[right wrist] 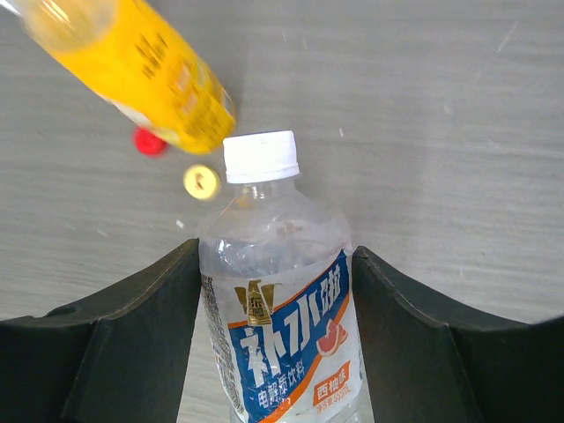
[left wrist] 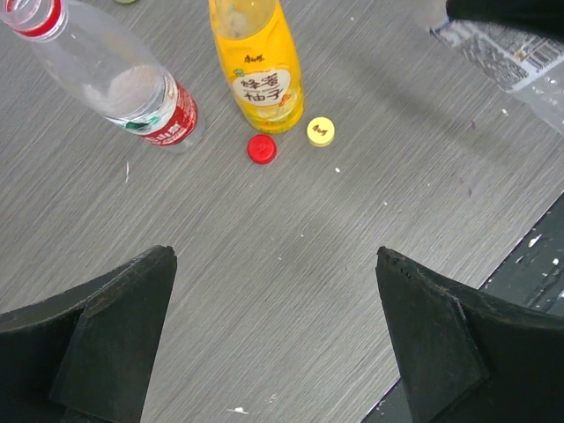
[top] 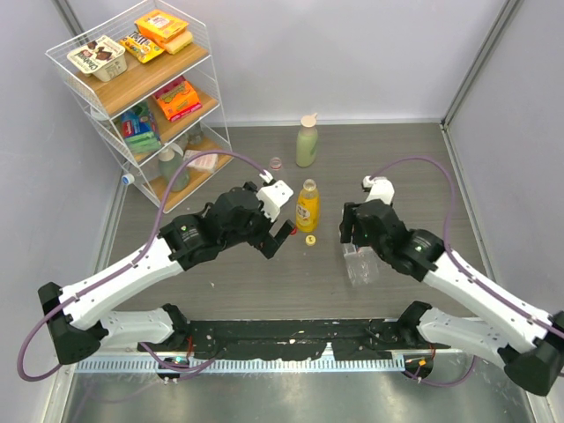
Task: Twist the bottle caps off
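A red cap [left wrist: 261,149] and a yellow cap [left wrist: 321,131] lie loose on the grey table beside an upright yellow juice bottle [left wrist: 260,70] with an open neck. A clear red-labelled bottle [left wrist: 132,88] stands upright at the left, also uncapped. My left gripper [left wrist: 273,253] hangs open above bare table, short of both caps. My right gripper [right wrist: 275,249] is shut on a clear bottle with a blue-and-white label [right wrist: 282,344], which still wears its white cap [right wrist: 260,156]. From above, the yellow bottle [top: 307,204] stands between the left gripper [top: 284,231] and the held bottle [top: 359,263].
A pale green bottle with a beige cap [top: 307,141] stands at the back. The open neck of the clear red-labelled bottle shows left of it. A white wire shelf [top: 132,84] with snacks fills the back left corner. A dark rail [top: 291,335] runs along the near edge.
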Robot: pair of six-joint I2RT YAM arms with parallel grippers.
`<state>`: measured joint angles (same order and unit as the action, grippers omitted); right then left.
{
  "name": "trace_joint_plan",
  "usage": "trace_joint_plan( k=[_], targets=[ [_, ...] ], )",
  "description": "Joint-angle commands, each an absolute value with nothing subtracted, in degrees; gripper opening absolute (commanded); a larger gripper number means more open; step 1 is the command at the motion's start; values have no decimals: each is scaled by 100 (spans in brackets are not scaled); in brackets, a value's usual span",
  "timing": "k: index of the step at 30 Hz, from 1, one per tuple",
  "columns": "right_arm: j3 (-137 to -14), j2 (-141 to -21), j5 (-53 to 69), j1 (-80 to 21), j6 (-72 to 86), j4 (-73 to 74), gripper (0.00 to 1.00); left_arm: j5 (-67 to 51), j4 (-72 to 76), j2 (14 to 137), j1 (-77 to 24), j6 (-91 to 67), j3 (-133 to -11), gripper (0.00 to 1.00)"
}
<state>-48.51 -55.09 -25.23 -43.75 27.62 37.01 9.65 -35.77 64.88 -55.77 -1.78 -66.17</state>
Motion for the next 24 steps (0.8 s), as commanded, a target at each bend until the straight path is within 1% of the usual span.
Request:
trace_joint_plan(
  k=[1, 6, 9, 15, 18, 20, 24],
  targets=[
    [-5151, -4791, -2866, -4368, 2953, 2577, 2, 660, -2901, 6433, -5590, -527, -6873, 100],
    [-4887, -4272, -2690, -4368, 3129, 1103, 2, 19, -2085, 6565, -5590, -1010, -6943, 100],
    [-4738, -4096, -2611, -4359, 3278, 537, 2, -508, -1785, 6732, -5564, -1203, -7101, 100],
    [-4316, -3710, -2180, -4359, 3437, -788, 2, -2054, -898, 6978, -5204, -1774, -7137, 100],
    [-4254, -3639, -1960, -4359, 3542, -1054, 2, -2950, -310, 7101, -4844, -2292, -7041, 100],
    [-4280, -3656, -1837, -4368, 3542, -1177, 2, -3592, 391, 7189, -4554, -2757, -6883, 100],
    [-4324, -3718, -1556, -4368, 3595, -1432, 1, -4086, 975, 7408, -4377, -3217, -6688, 99]
  ],
)
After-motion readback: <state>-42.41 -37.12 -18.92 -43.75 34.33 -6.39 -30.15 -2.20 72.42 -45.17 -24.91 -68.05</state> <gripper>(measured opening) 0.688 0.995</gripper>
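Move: The white-capped bottle is already off the table, held below its neck in the right hand, its cap about 4 cm ahead, 1 cm left and 6 cm above that hand. From the open left hand the cap lies some 19 cm right, 6 cm ahead and roughly level. Below the left hand, the loose yellow cap is about 5 cm ahead and 10 cm right, 22 cm down; the open yellow bottle is 10 cm ahead, 8 cm right, 12 cm lower. The white-capped bottle is carried up about 20 cm in the right hand's continuing grip, drifting slightly left, while that wrist turns nearly 60 degrees from finger-down to just above level, swinging the bottle upright. Meanwhile the left hand goes about 10 cm right and as much up towards it, fingers staying wide open and turning to point right, almost level. ##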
